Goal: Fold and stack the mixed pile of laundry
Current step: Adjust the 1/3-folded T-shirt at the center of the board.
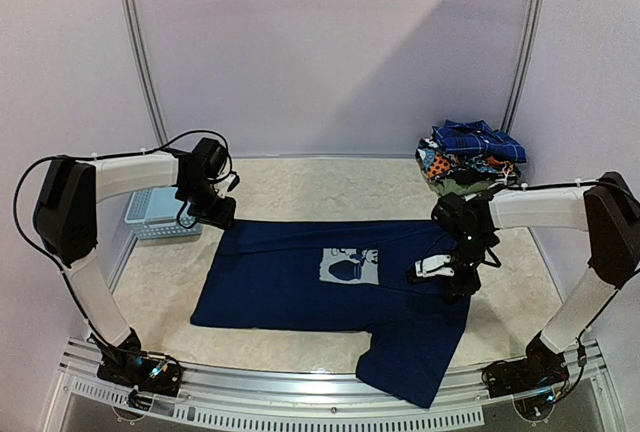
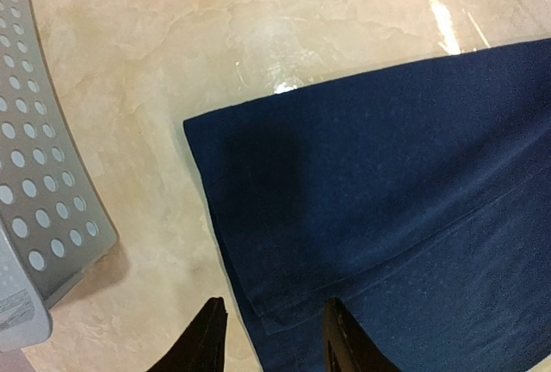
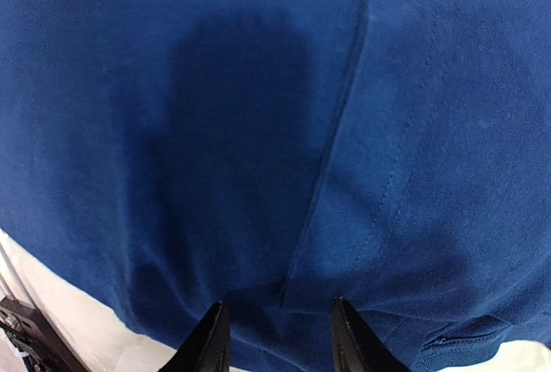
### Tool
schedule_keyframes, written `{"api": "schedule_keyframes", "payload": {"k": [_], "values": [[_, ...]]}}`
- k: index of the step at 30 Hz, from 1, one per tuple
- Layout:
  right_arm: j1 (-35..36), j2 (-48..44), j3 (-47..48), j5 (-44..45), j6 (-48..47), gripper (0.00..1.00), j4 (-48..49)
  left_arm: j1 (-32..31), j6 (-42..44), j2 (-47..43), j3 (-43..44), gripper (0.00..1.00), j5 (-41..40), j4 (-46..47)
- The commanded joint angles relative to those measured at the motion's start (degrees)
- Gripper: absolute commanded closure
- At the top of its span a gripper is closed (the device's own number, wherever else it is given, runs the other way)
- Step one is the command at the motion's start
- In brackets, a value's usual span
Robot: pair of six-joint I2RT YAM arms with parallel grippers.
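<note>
A navy T-shirt (image 1: 300, 282) with a pale chest print (image 1: 350, 264) lies spread flat on the table, one sleeve hanging toward the near edge. My left gripper (image 1: 220, 218) hovers at its far-left corner. In the left wrist view the left gripper (image 2: 274, 337) is open astride the hem corner of the T-shirt (image 2: 387, 182), one finger over bare table. My right gripper (image 1: 452, 282) is over the shirt's right side. In the right wrist view the right gripper (image 3: 277, 337) is open above a seam in the T-shirt (image 3: 258, 131), holding nothing. The rest of the laundry pile (image 1: 470, 157) sits back right, a blue plaid shirt (image 1: 480, 139) on top.
A light-blue perforated basket (image 1: 160, 214) stands at the left, close to my left gripper, and its wall (image 2: 43, 191) fills the left of the left wrist view. Pale marble-look tabletop (image 1: 320, 187) lies beyond the shirt. A metal rail (image 1: 300, 407) runs along the near edge.
</note>
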Motion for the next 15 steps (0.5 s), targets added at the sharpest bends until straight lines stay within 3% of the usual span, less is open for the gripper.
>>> {"api": "schedule_keyframes", "payload": {"k": [1, 5, 11, 15], "values": [[0.85, 0.53, -0.50, 2.73, 0.45, 0.65, 2.78, -0.69, 0.75, -0.22, -0.59, 0.60, -0.51, 0.54], [0.81, 0.23, -0.23, 3.37, 1.42, 0.75, 3.69, -0.69, 0.66, -0.18, -0.63, 0.60, -0.42, 0.68], [0.81, 0.16, 0.17, 3.31, 2.39, 0.82, 4.05, -0.71, 0.59, -0.22, -0.60, 0.60, -0.28, 0.60], [0.96, 0.19, 0.25, 2.97, 2.63, 0.94, 3.66, -0.72, 0.65, -0.34, -0.70, 0.60, -0.29, 0.46]]}}
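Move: The folded-in sleeve of the T-shirt has a seam corner about 1 cm ahead of my right fingertips and 1 cm below them. From that hand, the shirt's white print lies some 22 cm to the left and 7 cm ahead, the flap hanging towards my base about 9 cm left and 15 cm back, and the shirt's far right corner around 20 cm straight ahead. That seam corner is about 48 cm right of my left hand, 16 cm back and 6 cm below. I slide my right hand, fingers pointing down, about 1.5 cm forward at an unchanged low height over the T-shirt, onto the corner of the folded-in sleeve. As I go, I close the partly open fingers nearly shut to pinch the cloth there, the wrist tilting only slightly. ##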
